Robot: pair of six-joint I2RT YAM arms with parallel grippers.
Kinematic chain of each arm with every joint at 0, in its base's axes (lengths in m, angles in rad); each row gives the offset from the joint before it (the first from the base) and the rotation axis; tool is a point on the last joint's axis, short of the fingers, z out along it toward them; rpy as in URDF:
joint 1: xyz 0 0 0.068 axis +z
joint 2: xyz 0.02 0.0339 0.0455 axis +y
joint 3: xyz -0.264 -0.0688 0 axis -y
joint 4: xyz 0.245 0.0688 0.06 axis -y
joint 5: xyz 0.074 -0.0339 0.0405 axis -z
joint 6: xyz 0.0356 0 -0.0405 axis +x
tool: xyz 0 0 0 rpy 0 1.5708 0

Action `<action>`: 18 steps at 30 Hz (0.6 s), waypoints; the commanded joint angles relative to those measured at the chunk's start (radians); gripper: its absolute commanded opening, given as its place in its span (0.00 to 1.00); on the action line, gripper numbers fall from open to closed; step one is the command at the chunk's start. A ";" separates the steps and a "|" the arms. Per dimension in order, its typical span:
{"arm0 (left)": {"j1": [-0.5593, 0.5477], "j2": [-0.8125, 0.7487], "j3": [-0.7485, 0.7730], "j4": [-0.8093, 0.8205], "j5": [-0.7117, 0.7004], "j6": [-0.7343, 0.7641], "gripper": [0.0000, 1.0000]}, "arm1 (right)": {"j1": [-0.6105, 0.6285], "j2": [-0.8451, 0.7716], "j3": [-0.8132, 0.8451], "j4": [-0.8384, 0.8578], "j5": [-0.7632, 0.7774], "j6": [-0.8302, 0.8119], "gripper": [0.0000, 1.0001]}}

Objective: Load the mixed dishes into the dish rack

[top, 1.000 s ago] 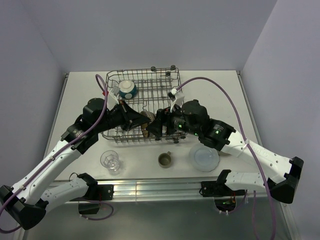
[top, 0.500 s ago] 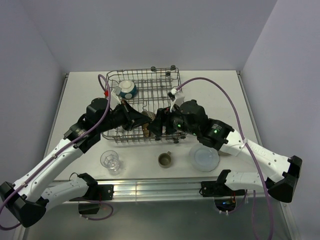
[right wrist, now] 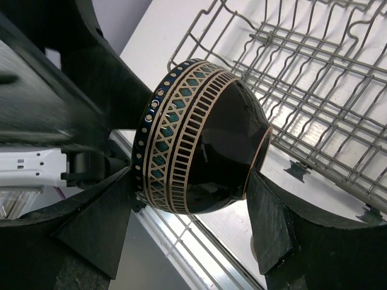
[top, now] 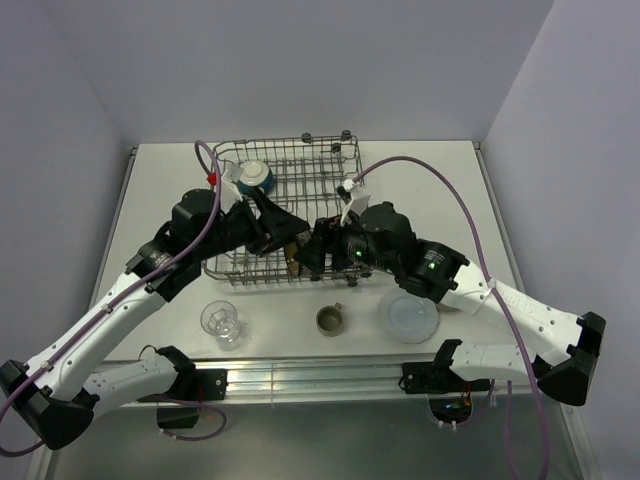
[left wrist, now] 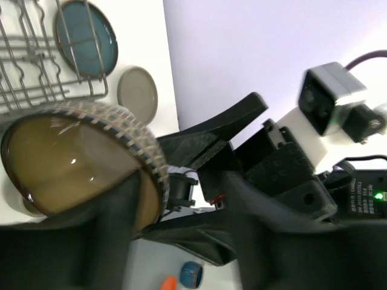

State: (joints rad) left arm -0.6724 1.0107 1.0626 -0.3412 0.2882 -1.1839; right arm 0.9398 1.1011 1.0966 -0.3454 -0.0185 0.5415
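The dark brown bowl, with a patterned band under its rim, hangs on its side above the near edge of the dish rack. My right gripper is shut on it, one finger at the rim and one at the foot. My left gripper stands open right beside the bowl's tan inside, its fingers apart. A teal bowl sits in the rack's far left. On the table in front stand the clear glass, the olive-grey mug and the pale-blue plate.
Through the rack's wires in the left wrist view a teal plate and a beige plate lie on the white table. Both arms crowd the rack's near edge. A metal rail runs along the table's front.
My left gripper has opened and come off the dark brown bowl. The right gripper keeps hold of the bowl.
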 commanded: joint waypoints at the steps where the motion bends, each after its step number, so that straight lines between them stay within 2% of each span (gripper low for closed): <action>1: -0.006 0.003 0.065 0.033 -0.032 0.017 0.68 | 0.010 -0.043 0.014 0.083 0.015 0.002 0.00; 2: -0.007 0.008 0.066 0.031 -0.038 0.020 0.73 | 0.008 -0.043 0.017 0.077 0.017 0.003 0.00; 4: -0.006 0.012 0.072 0.019 -0.046 0.021 0.77 | 0.010 -0.040 0.020 0.071 0.017 0.003 0.00; 6: -0.004 0.015 0.082 0.007 -0.061 0.027 0.85 | 0.008 -0.038 0.022 0.066 0.017 0.003 0.00; 9: 0.000 0.019 0.120 -0.074 -0.139 0.046 0.91 | 0.008 -0.033 0.028 0.059 0.048 0.000 0.00; 14: 0.022 0.032 0.217 -0.357 -0.389 0.041 0.92 | 0.005 0.011 0.063 0.031 0.107 -0.026 0.00; 18: 0.036 0.025 0.252 -0.522 -0.584 0.006 0.93 | -0.018 0.086 0.134 -0.003 0.172 -0.093 0.00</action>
State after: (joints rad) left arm -0.6468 1.0454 1.2667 -0.6731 -0.0834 -1.1698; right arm 0.9409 1.1500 1.1213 -0.4011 0.0669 0.5114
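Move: The patterned bowl, already between the right fingers, has its middle about 2 cm back from the left hand, 4 cm to its right and 4 cm below. The dish rack's middle lies some 22 cm ahead of the left hand and 20 cm down, the teal bowl in it 27 cm ahead and 9 cm left. From the right hand the rack's middle is about 22 cm ahead, 9 cm left and 17 cm lower, while the mug sits 4 cm back, straight below. The left hand comes free of the patterned bowl, its already half-open fingers spreading wide; it lifts about a centimetre, then swings away left and forward, some 7 cm in all, settling back to its starting height while the wrist turns about 25 degrees, mostly counter-clockwise. The right hand keeps the bowl pinched across rim and foot, easing down 2 cm and slightly forward late on. ##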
